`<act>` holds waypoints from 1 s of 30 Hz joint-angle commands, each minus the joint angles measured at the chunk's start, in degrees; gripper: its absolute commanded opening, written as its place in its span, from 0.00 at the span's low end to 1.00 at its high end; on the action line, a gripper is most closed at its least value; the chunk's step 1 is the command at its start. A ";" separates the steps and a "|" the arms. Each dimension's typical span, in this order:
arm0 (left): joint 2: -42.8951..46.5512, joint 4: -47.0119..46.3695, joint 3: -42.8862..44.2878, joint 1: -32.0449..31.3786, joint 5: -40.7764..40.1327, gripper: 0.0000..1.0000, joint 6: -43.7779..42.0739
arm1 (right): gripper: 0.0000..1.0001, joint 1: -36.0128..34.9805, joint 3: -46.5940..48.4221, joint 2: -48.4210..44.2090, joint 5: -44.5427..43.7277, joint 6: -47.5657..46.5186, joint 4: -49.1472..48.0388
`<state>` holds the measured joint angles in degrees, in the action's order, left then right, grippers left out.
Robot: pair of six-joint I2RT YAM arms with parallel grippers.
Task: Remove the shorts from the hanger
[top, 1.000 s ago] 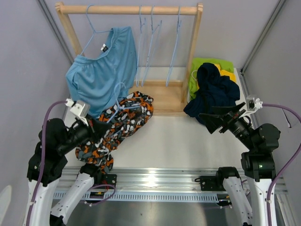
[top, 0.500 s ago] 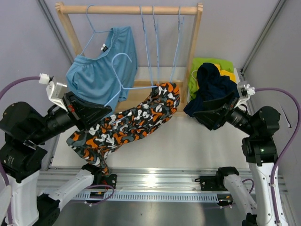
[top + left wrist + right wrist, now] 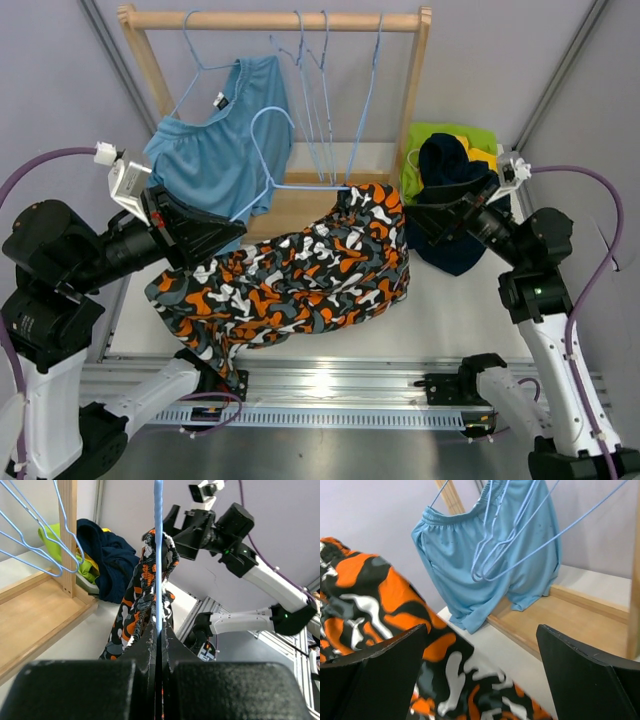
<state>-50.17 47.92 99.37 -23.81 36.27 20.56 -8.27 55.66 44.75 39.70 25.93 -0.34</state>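
The camouflage shorts (image 3: 300, 285) hang from a light blue wire hanger (image 3: 300, 185) held off the rack. My left gripper (image 3: 232, 233) is shut on that hanger's wire; in the left wrist view the wire (image 3: 158, 555) runs up from between the closed fingers (image 3: 145, 645), with the camouflage shorts (image 3: 145, 592) draped on it. My right gripper (image 3: 424, 222) is open and empty beside the shorts' upper right end; its wrist view shows the camouflage shorts (image 3: 375, 605) by the left finger (image 3: 370, 680). The light blue shorts (image 3: 215, 155) hang on the rack.
The wooden rack (image 3: 275, 18) holds several empty blue hangers (image 3: 325, 90) over its wooden base (image 3: 345, 215). Navy shorts (image 3: 450, 175), yellow shorts (image 3: 485, 157) and lime green shorts (image 3: 450, 133) lie piled at the right. Grey walls stand close on both sides.
My left gripper has lifted the hanger up and to the right, and the camouflage shorts have spread out across the table. My right gripper has moved left, close to the shorts.
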 commanded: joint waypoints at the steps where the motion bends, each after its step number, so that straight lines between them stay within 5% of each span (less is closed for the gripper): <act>1: 0.34 -3.19 0.91 -0.97 0.91 0.00 0.71 | 0.99 -7.59 -0.64 2.44 -7.07 0.89 -8.63; 9: -0.45 -2.57 1.70 -1.32 -0.59 0.00 -0.43 | 1.00 -22.48 -2.31 4.47 -17.46 -3.79 -6.43; 21: -1.33 2.35 4.33 -1.59 -9.55 0.00 -4.47 | 1.00 -23.54 -2.40 -3.00 -24.93 -7.74 1.99; 30: -1.33 2.53 4.34 -1.76 -9.82 0.00 -4.74 | 1.00 -23.63 -3.80 -2.83 -23.10 -5.72 -1.05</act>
<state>-51.07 52.97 101.38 -25.06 27.11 16.47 -31.48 51.48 41.54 15.92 19.68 1.48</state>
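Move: The camouflage shorts hang on the hanger that the left hand holds; their right end lies about 5 cm to the right hand's left, level with it, some 2 cm below. The light-blue hanger's middle is roughly 19 cm left and 4 cm ahead of the right hand; the navy shorts lie about 14 cm right, 8 cm ahead and well below. From the left hand, the shorts' right end is about 21 cm right, level ahead, 5 cm lower. Open right hand sweeps about 7 cm left against the shorts' right end, then backs off some 3 cm. ##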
